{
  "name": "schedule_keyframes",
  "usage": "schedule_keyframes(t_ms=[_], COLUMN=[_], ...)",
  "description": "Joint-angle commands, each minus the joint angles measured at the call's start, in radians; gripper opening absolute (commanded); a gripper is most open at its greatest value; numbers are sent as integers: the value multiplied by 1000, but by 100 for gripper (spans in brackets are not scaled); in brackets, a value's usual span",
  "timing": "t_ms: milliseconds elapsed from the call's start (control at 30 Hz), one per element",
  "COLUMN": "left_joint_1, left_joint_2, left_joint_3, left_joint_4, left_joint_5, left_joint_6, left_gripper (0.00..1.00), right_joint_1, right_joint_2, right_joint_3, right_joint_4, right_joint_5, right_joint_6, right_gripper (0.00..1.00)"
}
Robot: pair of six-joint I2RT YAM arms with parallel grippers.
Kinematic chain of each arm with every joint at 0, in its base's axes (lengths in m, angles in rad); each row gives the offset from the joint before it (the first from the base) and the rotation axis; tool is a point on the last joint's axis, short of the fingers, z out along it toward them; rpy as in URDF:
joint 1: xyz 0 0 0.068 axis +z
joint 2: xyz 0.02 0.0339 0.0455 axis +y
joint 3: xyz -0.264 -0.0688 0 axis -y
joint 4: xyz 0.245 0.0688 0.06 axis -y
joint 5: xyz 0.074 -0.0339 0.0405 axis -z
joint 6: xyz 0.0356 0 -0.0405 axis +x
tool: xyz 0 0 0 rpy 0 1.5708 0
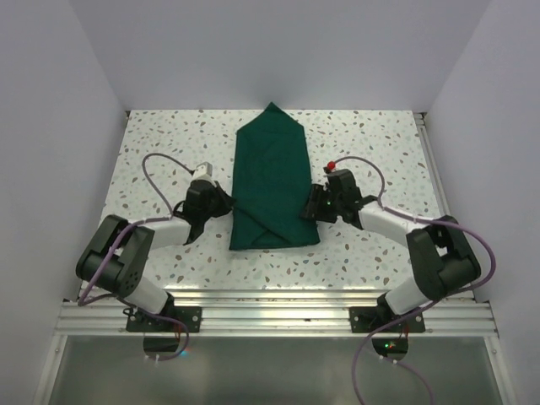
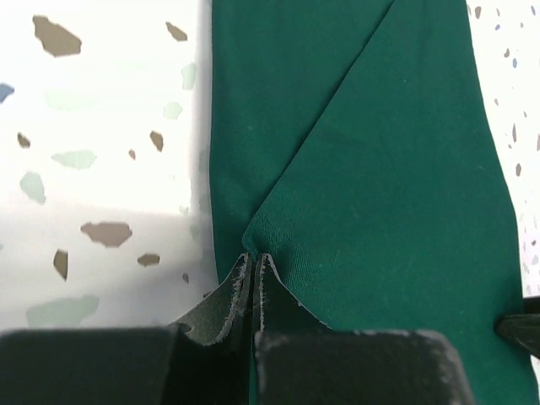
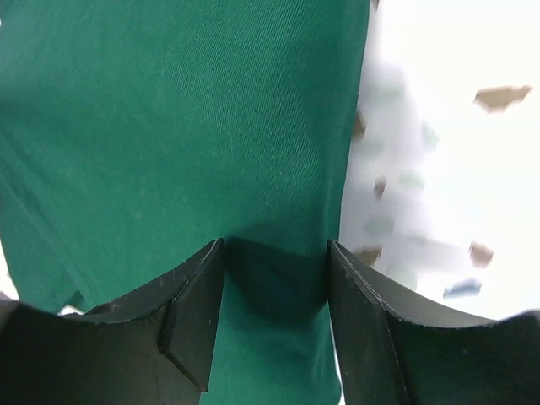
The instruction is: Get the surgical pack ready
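Note:
The surgical pack shows as a dark green cloth bundle (image 1: 272, 177), folded long with a pointed far end, lying mid-table. The steel tray, scissors, forceps and gauze are not visible. My left gripper (image 1: 226, 205) sits at the bundle's left edge near its front. In the left wrist view my left gripper (image 2: 253, 256) is shut, pinching the corner of a diagonal fold of the cloth (image 2: 380, 169). My right gripper (image 1: 310, 211) is at the bundle's right edge. In the right wrist view it (image 3: 277, 249) is open, its jaws standing over the cloth (image 3: 169, 126) just inside that edge.
The speckled white tabletop (image 1: 380, 152) lies on both sides of the bundle. White walls close the back and sides. An aluminium rail (image 1: 278, 308) runs along the near edge by the arm bases.

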Motion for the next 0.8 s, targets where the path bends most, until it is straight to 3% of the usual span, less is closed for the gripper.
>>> schedule_keyframes(t_ms=[0, 533, 667, 767], left_joint_1=[-19, -59, -59, -54], left_joint_2=[-41, -190, -234, -290], left_joint_3=[-88, -228, -216, -187], left_joint_4=[-37, -56, -121, -210], left_joint_5=[6, -38, -84, -148], left_joint_6=[-12, -37, -26, -12], left_gripper=[0, 1, 26, 53], right_joint_1=[29, 141, 144, 135], right_joint_2=[-99, -303, -321, -315], right_joint_3=[-59, -218, -184, -98], right_joint_4=[-3, -61, -136, -218], right_joint_5=[-7, 42, 86, 155], right_joint_6=[36, 123, 106, 54], right_gripper=[54, 54, 56, 57])
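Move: The green folded cloth is already at both hands, its left edge at the left hand's shut fingertips and its right edge at the right hand's half-open ones. Its middle lies about 8 cm ahead and 11 cm right of the left hand, and about 9 cm ahead and 11 cm left of the right one. From the left hand, its near edge is centred some 14 cm back and 12 cm right, its far flap tip roughly 34 cm ahead and 10 cm right, all a little below. Both hands draw straight back towards the arms' bases along the cloth's two side edges, taking the cloth along, the right by about 8 cm with its half-open fingers still on the right edge and hardly turning. The left, pinching its edge shut, goes back about 5 cm and slows, then opens its fingers to about half and eases a centimetre or two left and slightly down, letting go of the edge. ##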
